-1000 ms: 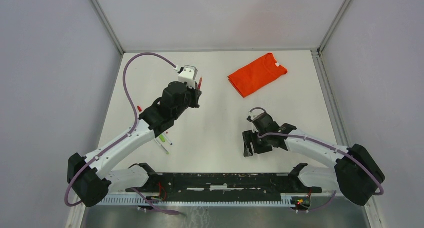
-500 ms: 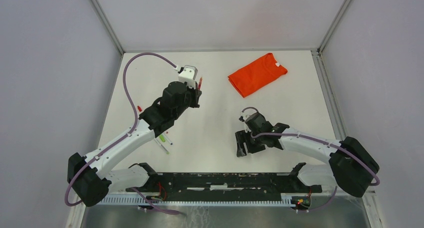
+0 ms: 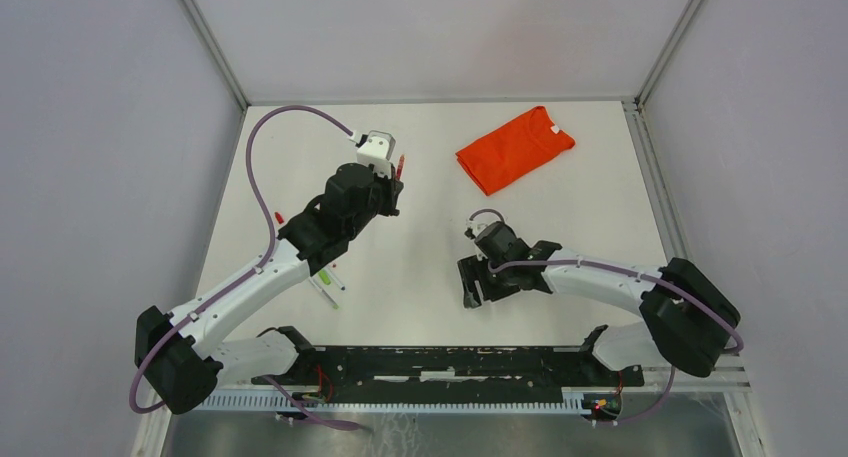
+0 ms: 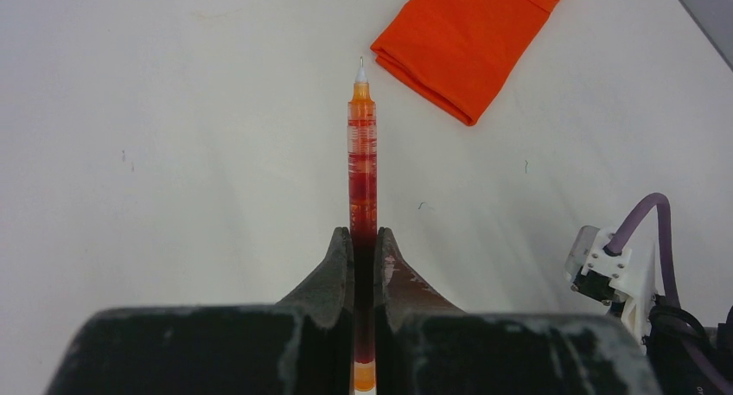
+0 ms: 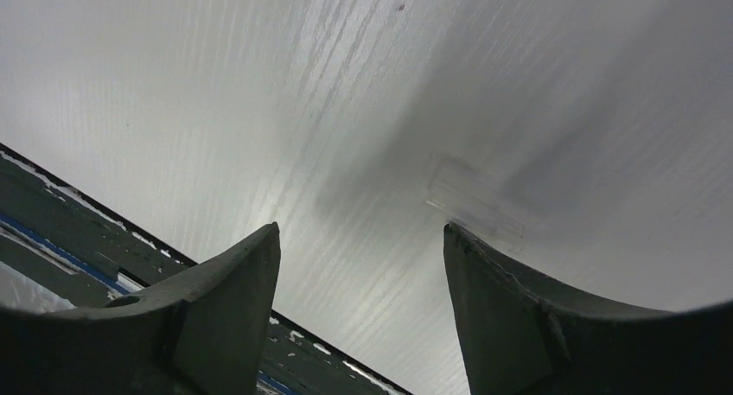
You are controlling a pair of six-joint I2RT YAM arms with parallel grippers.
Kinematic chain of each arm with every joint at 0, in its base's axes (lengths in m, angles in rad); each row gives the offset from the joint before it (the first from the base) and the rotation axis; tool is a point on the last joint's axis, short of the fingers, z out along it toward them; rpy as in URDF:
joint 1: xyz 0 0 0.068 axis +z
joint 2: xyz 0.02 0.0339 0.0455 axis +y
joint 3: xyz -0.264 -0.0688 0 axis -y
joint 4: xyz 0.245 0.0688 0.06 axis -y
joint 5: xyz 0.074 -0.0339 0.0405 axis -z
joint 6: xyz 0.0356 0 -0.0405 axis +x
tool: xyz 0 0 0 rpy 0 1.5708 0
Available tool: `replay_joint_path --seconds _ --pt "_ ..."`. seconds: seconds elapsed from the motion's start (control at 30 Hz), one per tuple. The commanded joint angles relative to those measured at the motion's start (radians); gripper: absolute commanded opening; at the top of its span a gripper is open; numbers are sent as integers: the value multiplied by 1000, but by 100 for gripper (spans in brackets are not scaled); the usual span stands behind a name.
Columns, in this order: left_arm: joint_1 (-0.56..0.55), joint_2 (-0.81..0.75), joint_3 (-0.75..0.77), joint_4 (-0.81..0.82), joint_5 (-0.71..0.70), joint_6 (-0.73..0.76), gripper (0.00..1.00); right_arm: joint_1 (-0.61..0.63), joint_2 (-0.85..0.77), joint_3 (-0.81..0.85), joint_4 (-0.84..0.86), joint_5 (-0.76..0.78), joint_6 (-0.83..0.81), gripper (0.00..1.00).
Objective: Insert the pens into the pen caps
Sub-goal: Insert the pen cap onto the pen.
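My left gripper (image 4: 364,232) is shut on a red-orange pen (image 4: 362,153). The pen is uncapped, and its bare tip points away over the table towards the far side. From above, that pen (image 3: 401,164) sticks out of the left gripper (image 3: 396,182) at the table's back left. A green-ended pen (image 3: 325,276) lies beside the left forearm, with a white barrel just below it. A small red pen cap (image 3: 279,218) rests left of that arm. My right gripper (image 3: 468,283) hovers low over the middle of the table. In its wrist view the right gripper (image 5: 361,239) is open with bare table and a bit of the black rail between its fingers.
A folded orange shirt (image 3: 514,147) lies at the back right and also shows in the left wrist view (image 4: 471,36). The black rail (image 3: 450,362) between the arm bases runs along the near edge, close below the right gripper.
The right arm has moved slightly left with its gripper open. The left arm and its pen have not moved.
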Motion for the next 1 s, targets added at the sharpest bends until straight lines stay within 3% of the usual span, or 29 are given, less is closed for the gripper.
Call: replay_joint_path --seconds 0.0,0.2,0.5,0.83,0.97 --pt "0 -19 13 28 -9 41 2 8 24 51 41 49 -14 75" --pt "1 -19 14 26 -15 42 2 8 61 80 65 58 -24 75" --pt "2 -24 14 26 -16 42 2 8 104 144 21 197 -74 75" --pt "2 -24 14 28 -13 41 2 8 89 154 86 92 -93 75" --pt "2 -26 10 31 -23 41 2 7 50 185 69 168 -123 75"
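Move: What looks like a clear pen cap lies on the white table about 4 cm ahead of the open right hand, 3 cm to its right and some 2 cm below. From that hand the red pen, gripped in the left hand, is about 16 cm ahead, 16 cm to the left and 21 cm higher; the orange cloth's middle lies roughly 30 cm ahead, 7 cm to the right and 2 cm lower. From the left hand the cap is some 13 cm back, 19 cm to the right and 24 cm below. Fingers spread wide and held just above the tabletop, the right hand skims about 5 cm forward, drifting nearly 2 cm left, so that it draws up alongside the clear cap on its right instead of centring over it. As it goes its downward-pointing fingers tip outward by some 10 degrees, and in the second half it rises about 1 cm, nothing between the fingers, while the left hand stays still and keeps its grip on the red pen. ##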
